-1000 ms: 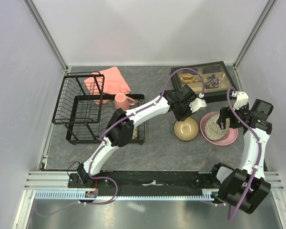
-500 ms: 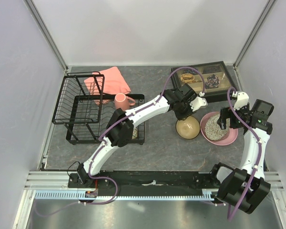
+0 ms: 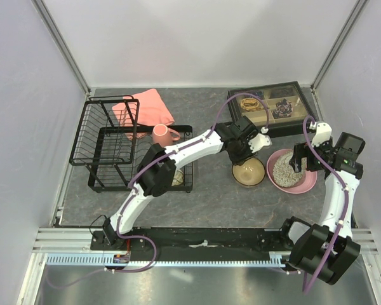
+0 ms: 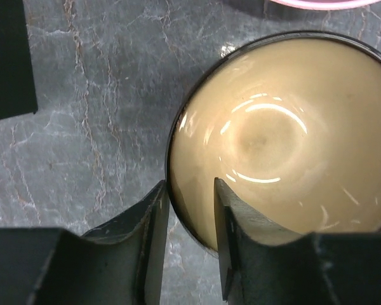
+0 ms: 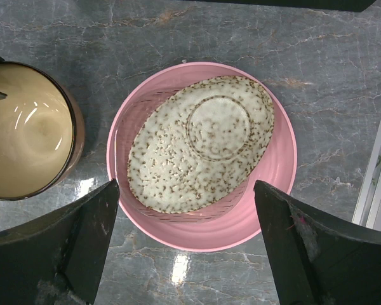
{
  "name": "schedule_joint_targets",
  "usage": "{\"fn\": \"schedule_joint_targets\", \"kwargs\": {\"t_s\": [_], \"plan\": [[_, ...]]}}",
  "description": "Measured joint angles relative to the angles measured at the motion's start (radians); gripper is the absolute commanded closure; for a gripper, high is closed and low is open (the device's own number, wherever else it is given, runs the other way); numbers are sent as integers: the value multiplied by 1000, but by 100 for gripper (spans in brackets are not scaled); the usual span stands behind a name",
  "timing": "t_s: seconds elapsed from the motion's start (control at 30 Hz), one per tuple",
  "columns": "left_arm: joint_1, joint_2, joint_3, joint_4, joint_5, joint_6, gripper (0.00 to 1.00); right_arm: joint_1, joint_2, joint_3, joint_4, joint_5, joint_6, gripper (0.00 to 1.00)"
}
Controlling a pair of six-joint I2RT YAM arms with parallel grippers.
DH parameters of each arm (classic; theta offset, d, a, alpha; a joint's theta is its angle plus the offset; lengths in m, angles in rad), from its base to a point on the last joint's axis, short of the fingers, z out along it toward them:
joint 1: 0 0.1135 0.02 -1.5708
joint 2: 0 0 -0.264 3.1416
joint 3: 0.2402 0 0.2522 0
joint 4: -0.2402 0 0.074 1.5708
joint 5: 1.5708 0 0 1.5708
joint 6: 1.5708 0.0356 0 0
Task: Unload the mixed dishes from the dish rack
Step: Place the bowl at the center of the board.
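Note:
The small brown bowl (image 3: 249, 171) stands open side up on the table, its glossy tan inside filling the left wrist view (image 4: 273, 133). My left gripper (image 3: 244, 154) is opening around its near rim (image 4: 190, 200), one finger (image 4: 153, 222) outside and one (image 4: 227, 222) inside. The grey speckled bowl (image 5: 200, 143) lies upside down and tilted on the large pink plate (image 5: 276, 184) to the right of the brown bowl. My right gripper (image 5: 185, 197) hangs wide open above them (image 3: 303, 159). The pink mug (image 3: 162, 134) sits in the black wire dish rack (image 3: 108, 149) at the left.
A pink folded cloth (image 3: 153, 105) lies behind the rack. A black compartmented tray of trinkets (image 3: 273, 107) stands at the back right, just behind the bowl and plate. Enclosure walls rise on the left, back and right.
The brown bowl still sits open side up on the table. My left gripper has hardly moved. The right arm has not moved.

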Motion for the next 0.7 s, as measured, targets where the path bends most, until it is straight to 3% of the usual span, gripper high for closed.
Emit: {"fn": "schedule_joint_targets", "kwargs": {"t_s": [0.47,0.7], "plan": [[2,-113,-46,55,-40,1,36,-13,0,0,-5,-13,-4,5],[30,-267,-169,90,-82,16,28,-17,0,-3,-8,-18,-11,5]]}}
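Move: Just left of and beyond the bowl's middle, the left fingers straddle its rim: the middle lies about 4 cm to the right, 4 cm back and 3 cm down. The pink plate with the speckled dish in it is some 20 cm right and 4 cm back; the black box's middle is roughly 17 cm ahead and 13 cm right. From the right hand, the bowl lies about 16 cm left, 1 cm ahead and 10 cm down. Rising about 9 cm off the bowl's rim, the left hand comes clear and speeds up as it climbs, edging a little forward and then, late on, some 3 cm to the left, away from the bowl. The already parted fingers keep opening, while the wrist tilts about 10 degrees, swinging the fingertips forward. ##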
